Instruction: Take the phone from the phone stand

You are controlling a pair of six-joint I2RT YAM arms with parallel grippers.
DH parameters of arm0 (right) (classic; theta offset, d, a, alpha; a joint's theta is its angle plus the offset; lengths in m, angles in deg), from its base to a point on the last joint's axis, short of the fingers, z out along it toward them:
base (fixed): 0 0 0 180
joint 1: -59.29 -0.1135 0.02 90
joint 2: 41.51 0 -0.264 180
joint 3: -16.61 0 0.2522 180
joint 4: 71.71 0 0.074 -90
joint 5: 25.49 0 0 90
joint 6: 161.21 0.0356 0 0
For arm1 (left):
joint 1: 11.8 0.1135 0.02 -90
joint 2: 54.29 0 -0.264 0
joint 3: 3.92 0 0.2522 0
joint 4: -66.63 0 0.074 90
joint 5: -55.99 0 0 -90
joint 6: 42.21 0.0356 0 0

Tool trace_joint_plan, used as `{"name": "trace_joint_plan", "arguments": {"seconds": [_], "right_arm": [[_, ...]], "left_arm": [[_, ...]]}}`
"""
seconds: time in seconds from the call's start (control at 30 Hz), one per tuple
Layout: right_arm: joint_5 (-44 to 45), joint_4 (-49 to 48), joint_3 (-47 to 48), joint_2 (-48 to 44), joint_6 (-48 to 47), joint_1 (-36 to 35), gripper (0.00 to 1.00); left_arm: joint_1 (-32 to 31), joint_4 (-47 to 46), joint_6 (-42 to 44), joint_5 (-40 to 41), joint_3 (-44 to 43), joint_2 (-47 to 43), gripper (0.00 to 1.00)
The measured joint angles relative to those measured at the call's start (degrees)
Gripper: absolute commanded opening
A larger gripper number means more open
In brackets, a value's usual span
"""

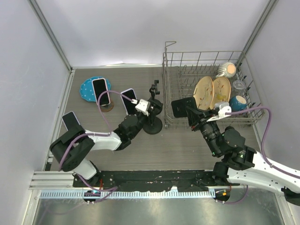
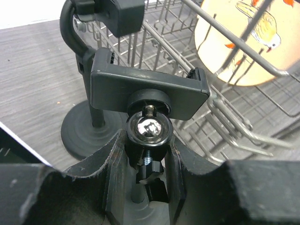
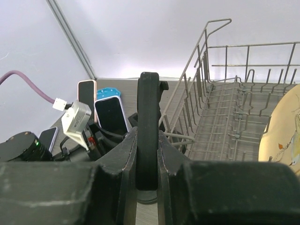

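My right gripper (image 1: 190, 115) is shut on the black phone (image 1: 180, 107) and holds it in the air beside the dish rack, clear of the stand. In the right wrist view the phone (image 3: 147, 131) stands edge-on between my fingers (image 3: 126, 159). My left gripper (image 1: 149, 112) is shut on the black phone stand (image 1: 152, 123). In the left wrist view its fingers (image 2: 115, 164) pinch the stem just under the shiny ball joint (image 2: 149, 126). The stand's clamp (image 2: 150, 86) above the joint is empty.
A wire dish rack (image 1: 165, 93) with plates (image 1: 204, 91) and bowls stands at the right, close to the stand. Three more phones are at the left: one (image 1: 100, 91) on a round wooden stand in front of a blue plate (image 1: 86, 89), one (image 1: 128, 101) beside it, one (image 1: 70, 121) nearer. The stand's round base (image 2: 86, 133) rests on the table.
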Motion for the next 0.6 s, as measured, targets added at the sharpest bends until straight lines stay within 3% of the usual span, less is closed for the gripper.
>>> {"name": "trace_joint_plan", "arguments": {"seconds": [0.3,0.6], "right_arm": [[0.07,0.85,-0.92,-2.19,-2.84,0.0,0.01],[0.07,1.66,-1.05,-3.72,-5.27,0.0,0.01]], "left_arm": [[5.92,-7.04,0.59,-3.52,-9.33,12.02,0.0],[8.66,-5.25,4.92,-4.0,-20.11,20.24,0.0]]}}
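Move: The free black stand, now without its phone, is some 14 cm straight ahead of the left hand, its middle about 6 cm lower. The white stand's phone lies roughly 15 cm to the left and 9 cm ahead, and the dish rack's near corner about 8 cm to the right, level with the hand; both sit lower. From the right hand, which holds the black phone, the free stand is about 28 cm ahead, 18 cm left and 25 cm below. The black stand already pinched at its neck is carried forward about 11 cm by the left hand at an even pace, edging slightly left and up, past the dish rack's corner and up against the free black stand, pushing it along. The grip holds throughout as the fingertips tip up some 5 degrees. The right hand hovers almost in place, keeping hold of the phone. ##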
